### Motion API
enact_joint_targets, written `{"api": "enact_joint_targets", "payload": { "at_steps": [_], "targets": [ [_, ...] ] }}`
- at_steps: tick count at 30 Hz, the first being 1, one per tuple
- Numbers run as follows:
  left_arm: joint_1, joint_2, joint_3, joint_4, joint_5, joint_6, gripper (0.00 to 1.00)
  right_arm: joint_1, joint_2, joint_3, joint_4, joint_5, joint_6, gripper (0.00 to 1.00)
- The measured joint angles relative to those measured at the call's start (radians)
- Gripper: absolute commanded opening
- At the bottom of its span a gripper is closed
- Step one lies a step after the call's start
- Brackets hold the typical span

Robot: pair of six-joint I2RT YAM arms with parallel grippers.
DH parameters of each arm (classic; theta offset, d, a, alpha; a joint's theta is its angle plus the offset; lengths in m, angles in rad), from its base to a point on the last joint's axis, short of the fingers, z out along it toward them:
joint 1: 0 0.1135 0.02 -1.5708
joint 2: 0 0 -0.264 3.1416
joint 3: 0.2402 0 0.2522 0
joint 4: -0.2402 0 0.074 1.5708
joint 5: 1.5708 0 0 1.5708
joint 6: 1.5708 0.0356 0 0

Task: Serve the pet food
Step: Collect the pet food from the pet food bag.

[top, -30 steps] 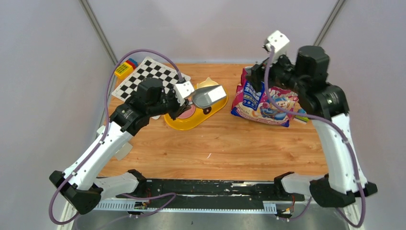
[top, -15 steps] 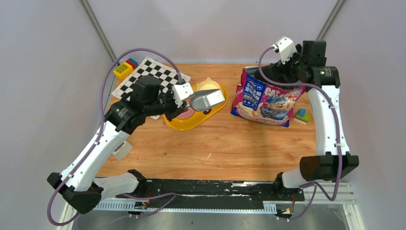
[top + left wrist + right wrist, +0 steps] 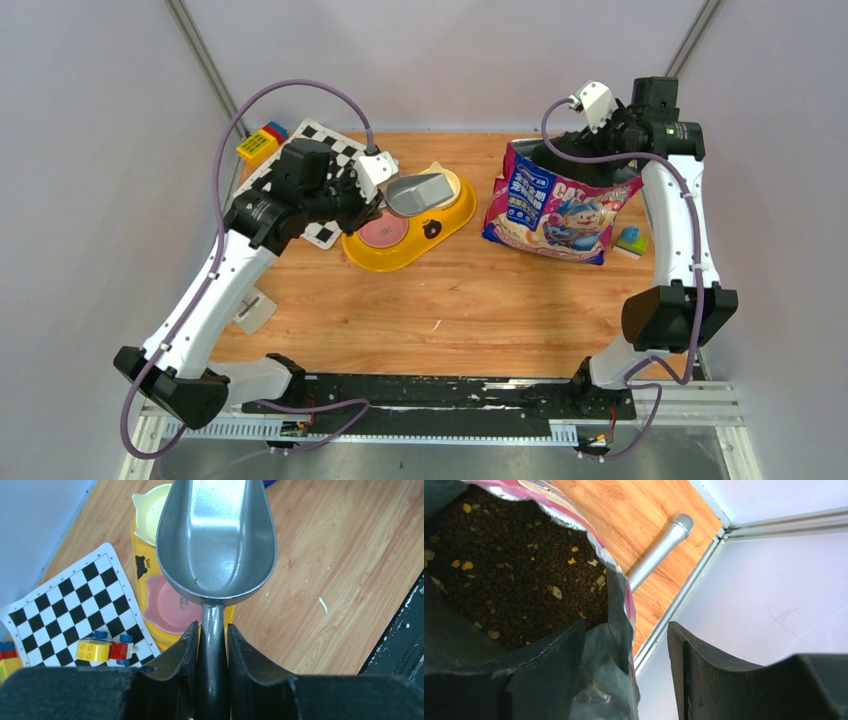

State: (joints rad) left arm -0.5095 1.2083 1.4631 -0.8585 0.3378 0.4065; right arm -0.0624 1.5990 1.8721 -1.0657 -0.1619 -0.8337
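Observation:
The pet food point(image 3: 499, 580), dark brown kibble with a few yellow bits, fills the open blue-and-pink bag point(image 3: 555, 205). My right gripper point(image 3: 625, 625) is open astride the bag's back rim point(image 3: 616, 580): one finger sits inside against the foil wall, the other stands outside with a gap. My left gripper point(image 3: 212, 625) is shut on the handle of the grey scoop point(image 3: 217, 535). The scoop's bowl is empty and hangs over the yellow double-bowl feeder point(image 3: 400, 250). The feeder's pink bowl point(image 3: 167, 605) and cream bowl point(image 3: 147, 515) hold no kibble.
A checkerboard sheet point(image 3: 325, 140) lies left of the feeder, with toy bricks point(image 3: 102, 650) on it and more point(image 3: 260, 143) at its far corner. A green-blue block point(image 3: 630, 240) sits right of the bag. A silver microphone point(image 3: 656, 552) lies behind the bag near the table's edge.
The right arm has swung down to the bag's top and its jaws have narrowed around the rim. The left arm has drawn the scoop back and left over the feeder.

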Motion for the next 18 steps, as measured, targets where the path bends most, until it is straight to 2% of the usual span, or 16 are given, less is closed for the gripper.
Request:
{"api": "enact_joint_targets", "payload": {
  "at_steps": [2, 4, 6, 7, 12, 18],
  "targets": [
    [0.012, 0.012, 0.000, -0.003, 0.005, 0.000, 0.00, 0.000, 0.026, 0.008, 0.000, -0.004, -0.005, 0.57],
    [0.019, 0.019, 0.000, -0.007, 0.008, 0.000, 0.00, 0.000, 0.050, 0.015, 0.000, -0.005, -0.006, 0.37],
    [0.021, 0.024, 0.000, -0.009, 0.017, 0.000, 0.00, 0.000, 0.073, 0.028, -0.002, -0.007, -0.010, 0.04],
    [0.021, 0.027, 0.000, -0.009, 0.024, -0.001, 0.00, 0.000, 0.087, 0.039, -0.003, -0.012, 0.000, 0.00],
    [0.021, 0.052, 0.017, -0.013, 0.060, -0.005, 0.00, 0.000, 0.124, 0.092, -0.024, -0.018, 0.058, 0.00],
    [0.021, 0.069, 0.050, 0.002, 0.072, -0.029, 0.00, -0.001, 0.145, 0.119, 0.010, 0.047, 0.253, 0.00]
  ]
}}
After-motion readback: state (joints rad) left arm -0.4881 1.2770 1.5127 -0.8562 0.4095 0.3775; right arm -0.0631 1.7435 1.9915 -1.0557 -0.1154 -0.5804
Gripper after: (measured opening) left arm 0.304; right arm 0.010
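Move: The pet food bag stands with its middle about 8 cm to the right hand's left, 3 cm back and some 14 cm below. The far right corner of its rim is just 2 cm ahead and 3 cm below, straight in line with the open fingers. The microphone lies around 13 cm ahead and 4 cm right, on the table; the toy blocks some 10 cm right and 4 cm back. From the left hand, the bag is about 10 cm ahead and 39 cm right. Forward about 3 cm and down 2, the right hand brings its half-open fingers over the far right corner of the bag's rim and shuts them fully on it, one inside and one outside. Still pinching, it eases on forward a little while turning some 10 degrees clockwise. The left hand keeps hold of the scoop above the bowls. ##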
